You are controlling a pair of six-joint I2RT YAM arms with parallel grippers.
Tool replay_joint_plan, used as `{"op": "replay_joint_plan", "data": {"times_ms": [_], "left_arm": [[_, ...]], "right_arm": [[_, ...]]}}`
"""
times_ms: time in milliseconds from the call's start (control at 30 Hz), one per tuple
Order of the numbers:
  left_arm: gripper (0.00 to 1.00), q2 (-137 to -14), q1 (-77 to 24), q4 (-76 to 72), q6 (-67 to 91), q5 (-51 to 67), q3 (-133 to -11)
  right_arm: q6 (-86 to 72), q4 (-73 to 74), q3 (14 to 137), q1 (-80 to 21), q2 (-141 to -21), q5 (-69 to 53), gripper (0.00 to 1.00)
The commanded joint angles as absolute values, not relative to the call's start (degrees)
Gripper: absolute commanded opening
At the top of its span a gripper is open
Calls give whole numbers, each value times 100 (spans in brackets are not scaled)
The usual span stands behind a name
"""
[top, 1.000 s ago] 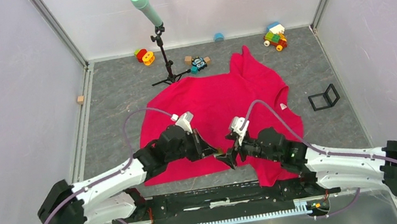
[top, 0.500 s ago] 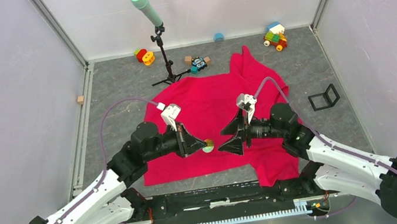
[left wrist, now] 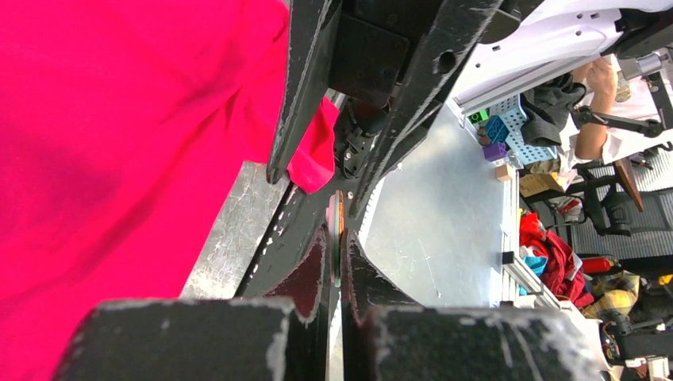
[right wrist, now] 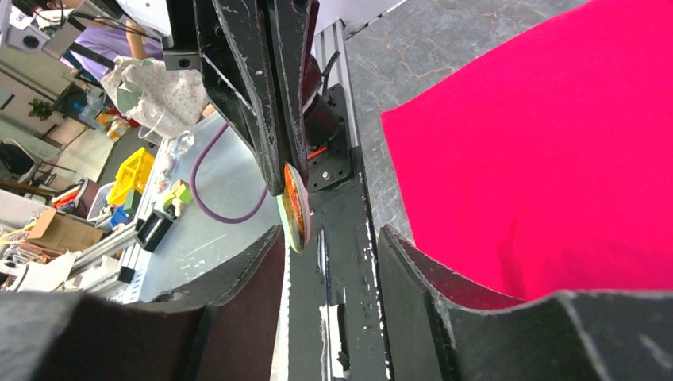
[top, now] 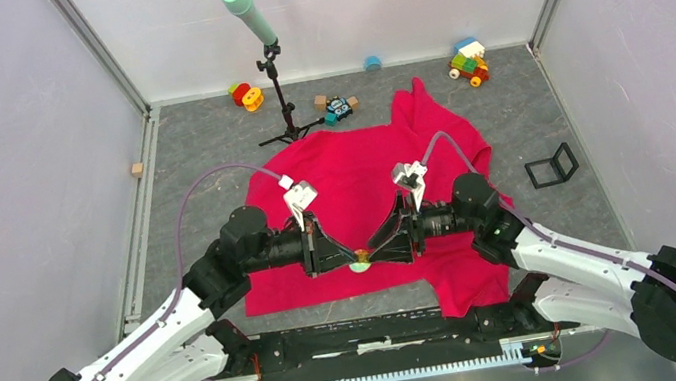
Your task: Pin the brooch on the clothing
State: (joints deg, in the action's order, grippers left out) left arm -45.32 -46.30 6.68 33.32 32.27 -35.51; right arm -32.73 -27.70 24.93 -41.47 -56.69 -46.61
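The red-pink clothing [top: 361, 167] lies spread on the grey table. Above its near hem, both arms meet tip to tip. My left gripper [top: 348, 259] is shut on the brooch [top: 360, 266], a small round disc. In the left wrist view the brooch [left wrist: 337, 226] shows edge-on, pinched between the fingers of the left gripper [left wrist: 337, 242]. My right gripper [top: 375, 252] faces it, open. In the right wrist view the brooch [right wrist: 294, 208] hangs just in front of the right gripper [right wrist: 332, 234], close to one finger, with a gap to the other. The clothing [right wrist: 540, 175] lies beyond.
A black stand with a green top [top: 276, 88] rises at the back. Toys [top: 247, 95], small blocks [top: 337, 107], a toy car [top: 468, 62] and a blue cap [top: 373, 63] line the far edge. A black bracket [top: 553, 166] sits right, a wooden cube [top: 138, 169] left.
The two arms have risen and swung together over the near hem. The right gripper has narrowed and come up to the brooch held by the left.
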Motion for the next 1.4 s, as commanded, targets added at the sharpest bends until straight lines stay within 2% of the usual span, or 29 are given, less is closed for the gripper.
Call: {"op": "replay_joint_plan", "data": {"times_ms": [0,200,433,567,600,633,733,800,833,967,1200,1367], "left_arm": [[2,-4510,-4623,83,3264,3566,-3484],[2,-4552,-4623,17,3318,3554,-3465],[2,-4550,-4623,20,3331,3507,-3454],[2,-4540,-4623,20,3342,3434,-3453],[5,-4535,-4623,18,3341,3390,-3452],[16,-4535,-4623,30,3350,3338,-3458],[77,-4503,-4622,386,3318,2929,-3547],[97,-4430,-4616,736,3357,2417,-3625],[100,-4392,-4619,968,3423,1977,-3677],[100,-4403,-4606,1805,4268,511,-3865],[100,-4363,-4605,405,6221,891,-3166],[100,-4267,-4607,30,6732,681,-2870]], "right_arm": [[-3344,-3067,2752,-4236,-5776,-4816,48],[-3515,-3447,2651,-4306,-5773,-4856,37],[-3547,-3577,2641,-4419,-5819,-4922,29],[-3505,-3599,2628,-4464,-5811,-4939,13],[-3475,-3590,2619,-4465,-5797,-4935,9],[-3423,-3577,2620,-4465,-5776,-4912,6],[-3061,-3314,2625,-4471,-5623,-4581,0],[-2496,-2845,2658,-4501,-5456,-4065,0],[-2075,-2525,2686,-4560,-5347,-3645,0],[-712,-1935,2645,-5123,-5069,-1428,0],[448,-2479,2483,-5981,-5487,1221,0],[1064,-3070,2418,-6711,-5851,2759,0]]}}
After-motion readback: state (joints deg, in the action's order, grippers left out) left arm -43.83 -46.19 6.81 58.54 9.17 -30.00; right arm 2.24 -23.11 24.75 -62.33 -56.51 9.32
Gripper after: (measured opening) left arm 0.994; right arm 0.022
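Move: The brooch is still pinched in the left fingertips, about 2 cm to the right of that hand point and level with it. From the half-open right hand it lies roughly 4 cm to the left and 2 cm back, at about its height. The red clothing's middle is some 8 cm ahead of the right hand, about 1 cm to its right and 20 cm below. Right fingers pinch the brooch, left fingers release it, then both hands swing forward, the right about 8 cm. ##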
